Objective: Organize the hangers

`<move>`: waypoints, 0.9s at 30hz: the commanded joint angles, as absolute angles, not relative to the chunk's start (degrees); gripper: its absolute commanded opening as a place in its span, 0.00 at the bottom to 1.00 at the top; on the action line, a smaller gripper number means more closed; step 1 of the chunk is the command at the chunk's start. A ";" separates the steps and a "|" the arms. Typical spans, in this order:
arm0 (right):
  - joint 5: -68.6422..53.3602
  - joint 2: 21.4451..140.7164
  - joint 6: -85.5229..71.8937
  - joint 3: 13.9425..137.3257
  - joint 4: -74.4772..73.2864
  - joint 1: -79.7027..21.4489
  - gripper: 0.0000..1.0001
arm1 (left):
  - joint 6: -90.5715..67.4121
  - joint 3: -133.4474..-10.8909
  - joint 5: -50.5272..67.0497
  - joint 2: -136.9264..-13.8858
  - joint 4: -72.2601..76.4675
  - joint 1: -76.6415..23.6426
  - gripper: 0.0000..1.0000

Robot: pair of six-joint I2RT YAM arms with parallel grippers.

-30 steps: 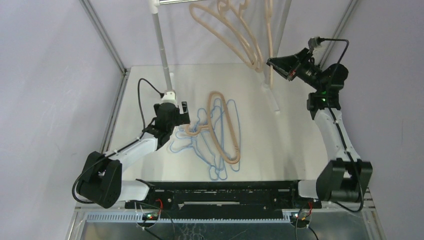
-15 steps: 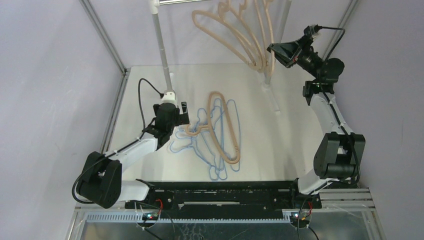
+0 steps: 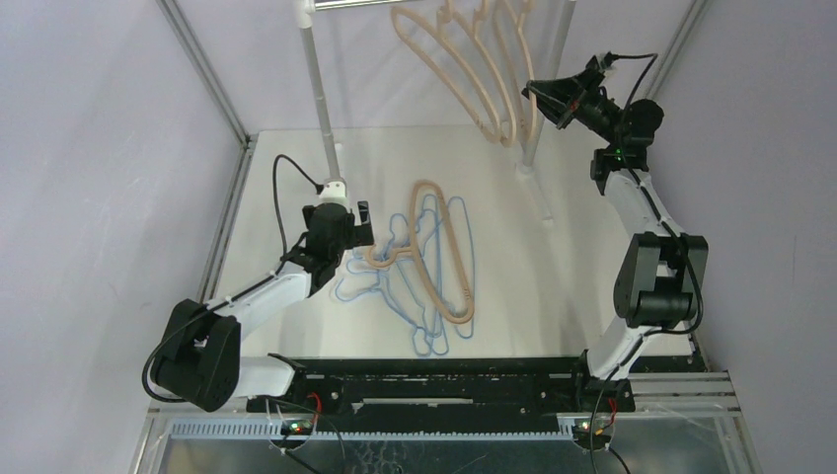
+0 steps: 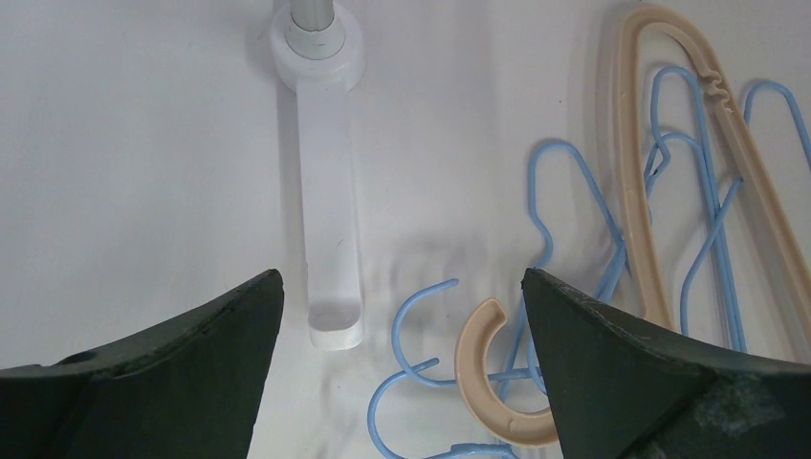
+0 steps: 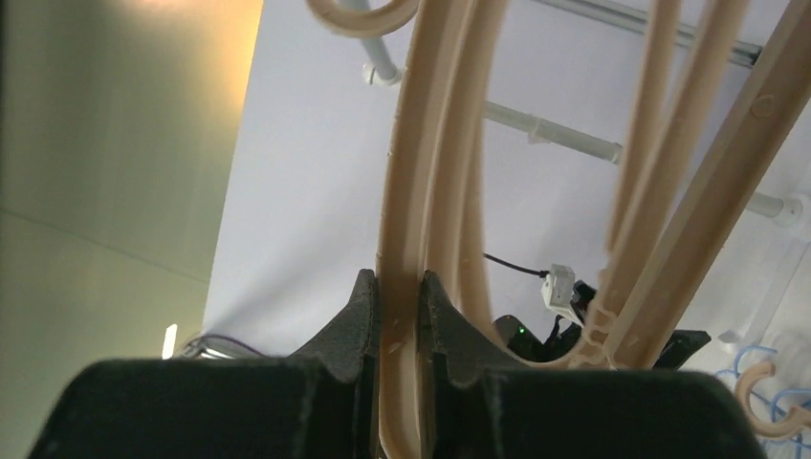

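Tan hangers (image 3: 464, 69) hang in a bunch from the rail at the back. My right gripper (image 3: 538, 99) is raised beside them and shut on the bar of one tan hanger (image 5: 406, 191), which runs straight up between its jaws (image 5: 400, 287). The other tan hangers (image 5: 689, 191) hang to its left. On the table lies another tan hanger (image 3: 439, 252) across several blue wire hangers (image 3: 424, 296). My left gripper (image 4: 402, 373) is open just above their hooks: the tan hook (image 4: 478, 373) and a blue hook (image 4: 411, 306) lie between its fingers, untouched.
The silver rail (image 3: 341, 3) stands on two posts, the left one (image 3: 316, 79) and the right one (image 3: 548, 89), each with a white foot (image 4: 330, 239) on the table. The left foot lies just left of the hooks. Purple walls close in both sides.
My right arm has moved toward the back with its tan hanger, and the hanging bunch has shifted right and up. The left arm and the hangers on the table have not moved.
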State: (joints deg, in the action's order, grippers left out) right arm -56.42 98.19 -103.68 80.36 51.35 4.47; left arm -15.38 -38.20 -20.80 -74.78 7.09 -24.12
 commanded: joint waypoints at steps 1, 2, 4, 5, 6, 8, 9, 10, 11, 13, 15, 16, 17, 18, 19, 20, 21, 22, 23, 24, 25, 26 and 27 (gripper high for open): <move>-54.94 98.85 -104.17 85.00 51.98 3.46 0.01 | -14.11 -39.02 -21.36 -73.82 8.17 -24.44 0.99; -54.96 99.20 -104.15 85.49 51.90 3.27 0.01 | -14.14 -39.02 -21.36 -73.83 8.17 -24.43 0.99; -54.90 99.71 -103.82 86.28 51.39 2.81 0.01 | -14.06 -38.96 -21.44 -73.74 8.17 -24.43 0.99; -54.92 99.88 -103.44 86.62 50.75 2.50 0.01 | -14.06 -39.02 -21.49 -73.73 8.17 -24.43 1.00; -54.81 100.05 -102.74 86.92 50.01 2.07 0.01 | -14.06 -39.02 -21.53 -73.76 8.17 -24.43 0.99; -54.70 100.25 -100.92 87.54 47.77 0.91 0.01 | -14.05 -39.07 -21.47 -73.83 8.17 -24.43 1.00; -54.65 100.42 -99.91 87.73 46.68 0.22 0.01 | -14.03 -39.11 -21.45 -73.79 8.17 -24.45 1.00; -54.44 100.58 -99.06 87.86 45.68 -0.59 0.01 | -14.04 -39.11 -21.40 -73.74 8.15 -24.44 0.99; -54.23 100.75 -98.19 87.81 44.83 -1.41 0.01 | -14.04 -39.03 -21.44 -73.71 8.09 -24.47 0.99; -53.83 101.38 -97.02 87.73 43.64 -3.02 0.01 | -14.05 -38.90 -21.45 -73.37 8.01 -24.44 0.99; -53.63 102.32 -96.57 87.64 43.22 -4.65 0.00 | -14.06 -38.72 -21.52 -72.89 8.00 -24.44 1.00; -53.42 102.81 -96.64 87.43 43.39 -5.32 0.00 | -14.06 -38.68 -21.56 -72.76 7.94 -24.42 1.00; -53.13 103.24 -96.72 87.25 43.61 -6.04 0.00 | -14.06 -38.60 -21.61 -72.46 7.98 -24.42 0.99; -52.95 103.61 -96.81 87.10 43.97 -6.71 0.00 | -14.06 -38.54 -21.70 -72.32 7.94 -24.43 0.99; -52.66 103.96 -96.97 86.90 44.15 -7.31 0.00 | -14.02 -38.50 -21.78 -72.17 7.91 -24.43 0.99; -52.40 104.45 -96.83 86.96 44.12 -7.94 0.00 | -13.97 -38.45 -21.80 -71.96 7.91 -24.43 0.99; -52.27 104.79 -96.62 87.24 43.81 -8.57 0.00 | -13.97 -38.41 -21.80 -71.84 7.79 -24.42 0.99; -52.18 105.23 -96.29 88.00 43.32 -9.25 0.00 | -13.93 -38.36 -21.87 -71.73 7.82 -24.43 0.99; -52.20 105.66 -95.78 88.89 42.62 -10.04 0.00 | -13.90 -38.33 -21.96 -71.63 7.80 -24.41 0.99; -52.23 106.23 -95.29 89.80 41.88 -10.86 0.00 | -13.97 -38.36 -21.97 -71.74 7.81 -24.45 0.99; -52.18 106.71 -94.87 90.82 41.12 -11.95 0.00 | -13.93 -38.37 -21.97 -71.72 7.82 -24.43 0.99; -52.18 107.15 -94.44 91.77 40.41 -12.83 0.00 | -14.02 -38.40 -21.93 -71.72 7.82 -24.43 0.99; -52.05 107.62 -93.83 92.83 39.59 -13.60 0.00 | -14.06 -38.36 -21.82 -71.64 7.78 -24.43 0.99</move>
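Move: The beige hanger is already pinched near its near end in the right hand. The stretch of rail it is taken along lies about 14 cm ahead, 10 cm left and 8 cm above. The hangers already hanging there fan out with their middle roughly 9 cm left of the hand, 4 cm ahead and 2 cm below; the rack's right upright stands some 14 cm ahead and 6 cm right. From the idle left hand that rail stretch is about 21 cm ahead, 30 cm right and 40 cm above. The held hanger, its hook apparently over the rail, is first eased about 1 cm forward and down, then carried some 11 cm to the left along the rail by the right hand, alongside the hangers already hanging there. The hand sinks a further centimetre on the way and turns about 10 degrees counter-clockwise, the fingers keeping their pinch. ##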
